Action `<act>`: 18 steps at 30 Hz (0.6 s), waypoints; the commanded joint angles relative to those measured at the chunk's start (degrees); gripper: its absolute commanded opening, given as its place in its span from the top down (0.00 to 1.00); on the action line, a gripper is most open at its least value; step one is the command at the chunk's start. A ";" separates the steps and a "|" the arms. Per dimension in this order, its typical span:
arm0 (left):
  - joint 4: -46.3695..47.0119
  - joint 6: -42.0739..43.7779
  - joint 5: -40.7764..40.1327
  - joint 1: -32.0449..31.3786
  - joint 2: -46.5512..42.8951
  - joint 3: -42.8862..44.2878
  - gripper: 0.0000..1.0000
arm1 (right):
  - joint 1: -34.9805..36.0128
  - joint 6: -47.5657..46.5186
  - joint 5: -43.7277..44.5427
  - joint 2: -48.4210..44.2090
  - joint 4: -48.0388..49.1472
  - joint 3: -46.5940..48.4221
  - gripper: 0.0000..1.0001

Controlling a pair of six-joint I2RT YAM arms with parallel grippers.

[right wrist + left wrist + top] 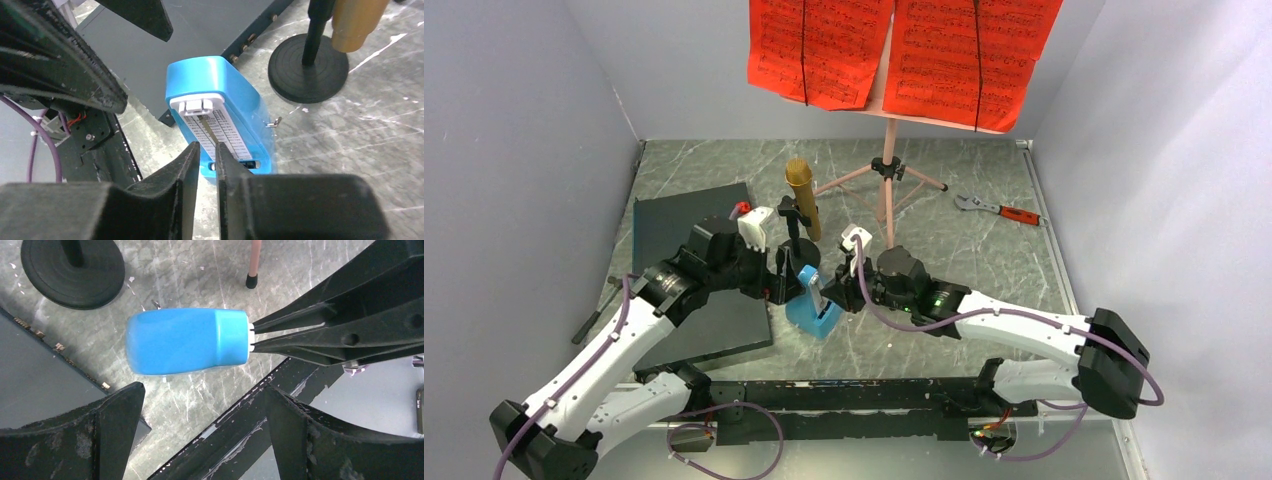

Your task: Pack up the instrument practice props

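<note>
The small blue metronome [814,312] [185,342] stands on the marbled floor, its scale face [220,130] towards my right gripper [207,146] [836,296]. That gripper's jaws stand a narrow gap apart at the thin pendulum rod, low on the face; floor shows through the gap. My left gripper [202,387] [782,272] hangs wide open above and beside the metronome, empty. The gold microphone [801,195] on its black round base [307,70] stands just behind. The pink music stand [886,180] carries red sheet-music pages [894,55] at the back.
A large dark flat slab [689,230] lies at the left, its corner close to the metronome. A red-handled wrench [999,210] lies at the back right. A black rail [874,395] runs along the near edge. Grey walls close in the sides.
</note>
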 commanded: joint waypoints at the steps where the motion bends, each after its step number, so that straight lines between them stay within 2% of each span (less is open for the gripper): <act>1: 0.90 1.69 -2.82 -0.20 -2.50 0.36 0.06 | 0.19 0.06 3.36 -4.39 -2.74 2.35 0.73; 7: 2.78 2.27 -7.76 -0.20 -7.22 -1.93 0.06 | 0.21 1.70 11.83 -8.95 -12.14 3.44 0.39; 9: 3.20 2.93 -9.47 -0.20 -8.63 -2.61 0.06 | 0.23 2.48 15.05 -11.02 -14.93 3.57 0.24; 14: 3.63 5.02 -14.12 -0.20 -11.23 -3.85 0.06 | 0.16 6.17 27.26 -16.83 -22.78 4.22 0.01; 18: 4.38 6.33 -17.74 -0.16 -13.04 -5.27 0.06 | -0.69 10.52 36.45 -18.92 -30.74 6.02 0.00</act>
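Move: The blue metronome stands between the hands. From the right hand its middle is about 5 cm to the left, level ahead and some 5 cm lower; from the left hand it is about 5 cm to the right, 2 cm ahead and 8 cm lower. The microphone stand is about 14 cm beyond the metronome and 4 cm left of it; the music stand's near foot lies 14 cm right of the right hand and 4 cm ahead. The right hand backs away from the metronome's front, sweeping about 10 cm to the right and a little up, gathering speed as its barely parted fingers spread fully and the wrist swings some 25 degrees clockwise towards pointing forward. The left hand, fingers still wide open, draws off the other way, about 4 cm to the left and slightly up, its fingertips tilting up a little. ##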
